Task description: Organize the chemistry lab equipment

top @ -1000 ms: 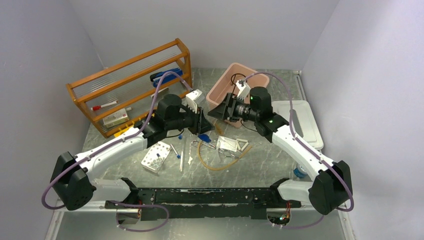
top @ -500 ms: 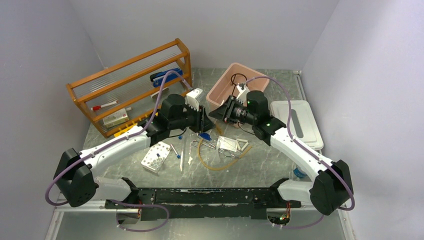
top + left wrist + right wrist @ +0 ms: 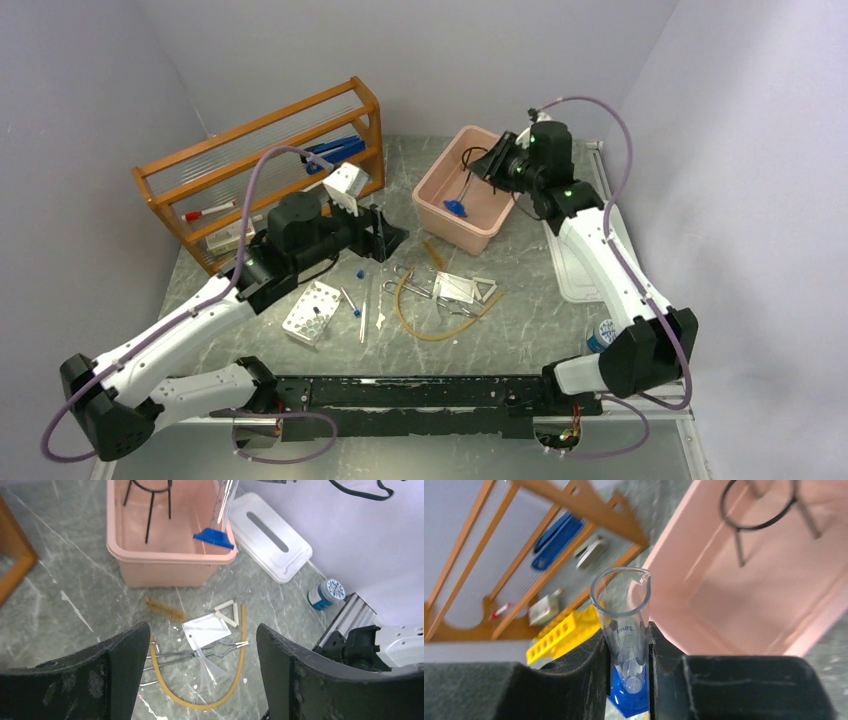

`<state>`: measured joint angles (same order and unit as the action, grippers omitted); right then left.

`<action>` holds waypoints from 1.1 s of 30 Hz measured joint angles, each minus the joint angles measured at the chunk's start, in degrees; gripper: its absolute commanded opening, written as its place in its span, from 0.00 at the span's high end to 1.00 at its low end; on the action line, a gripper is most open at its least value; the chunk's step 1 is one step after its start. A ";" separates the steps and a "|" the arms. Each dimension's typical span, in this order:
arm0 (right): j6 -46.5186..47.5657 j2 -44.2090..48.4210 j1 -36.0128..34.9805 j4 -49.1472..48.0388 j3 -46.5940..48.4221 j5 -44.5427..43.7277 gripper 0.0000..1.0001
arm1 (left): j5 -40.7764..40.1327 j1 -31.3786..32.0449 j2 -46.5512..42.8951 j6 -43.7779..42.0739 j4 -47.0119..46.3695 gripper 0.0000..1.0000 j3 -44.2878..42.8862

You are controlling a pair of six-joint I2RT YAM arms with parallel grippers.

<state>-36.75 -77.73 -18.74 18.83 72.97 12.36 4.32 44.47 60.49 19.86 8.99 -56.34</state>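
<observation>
My right gripper (image 3: 626, 637) is shut on a clear graduated cylinder (image 3: 624, 615) with a blue hex base (image 3: 456, 208). It hangs tilted over the pink tub (image 3: 432, 205), where a black wire tripod (image 3: 472, 155) stands. My left gripper (image 3: 385, 235) is open and holds nothing, above the table left of the tub. Below it in the left wrist view lie the amber rubber tube (image 3: 240, 655), metal tongs (image 3: 175, 655), a white mesh square (image 3: 206, 630), a white triangle (image 3: 227, 612) and a clear funnel (image 3: 210, 667).
The orange wooden shelf (image 3: 260, 150) stands at the back left, with a yellow rack (image 3: 559, 632) at its foot. A white vial block (image 3: 312, 312) lies near the left arm. A white lid (image 3: 590, 250) and a blue-capped jar (image 3: 601, 335) sit on the right.
The right gripper shut on the cylinder and carried it back and right over the tub. The left gripper let go, opened and drew back to the left.
</observation>
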 measured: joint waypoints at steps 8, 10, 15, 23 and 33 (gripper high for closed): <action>5.20 -11.26 5.81 8.72 9.60 -6.93 0.87 | -2.64 0.00 -2.29 -2.64 0.46 0.21 1.46; 6.10 -14.38 6.03 11.06 10.51 -7.82 0.87 | -2.82 0.00 -1.31 -2.97 1.09 0.22 2.32; 6.88 -20.72 6.03 13.31 10.97 -9.03 0.86 | -2.99 0.00 -0.17 -3.45 2.38 0.22 3.72; 5.40 -25.55 5.35 14.01 11.41 -12.48 0.80 | -4.31 0.00 -0.17 -3.58 2.69 0.23 3.72; -1.77 -30.77 4.85 14.38 13.20 -18.01 0.70 | -5.33 0.00 -0.17 -3.56 2.91 0.24 3.72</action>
<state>-38.52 -108.51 -13.89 33.21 86.17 -5.65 -1.02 44.47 60.31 16.29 11.90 -52.62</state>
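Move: The right hand holds the measuring cylinder. The pink bin's middle lies about 12 cm ahead of this hand, some 2 cm right and 22 cm below. Inside the bin, the black ring stand is roughly 15 cm ahead, 1 cm right. The brush lies about 8 cm back and 12 cm left, the white lid some 6 cm back and 34 cm right, both about 27 cm down. From the left hand, the bin is about 23 cm ahead and 20 cm right, 23 cm below. Forward and to the right over the pink bin first, about 6 cm each way, then mostly straight down some 18 cm into its right side beside the ring stand, the right hand keeps its pinch on the cylinder while the fingers tip steeply down and swing clockwise. The open, empty left hand rises slightly, then sinks to end about 4 cm lower. ##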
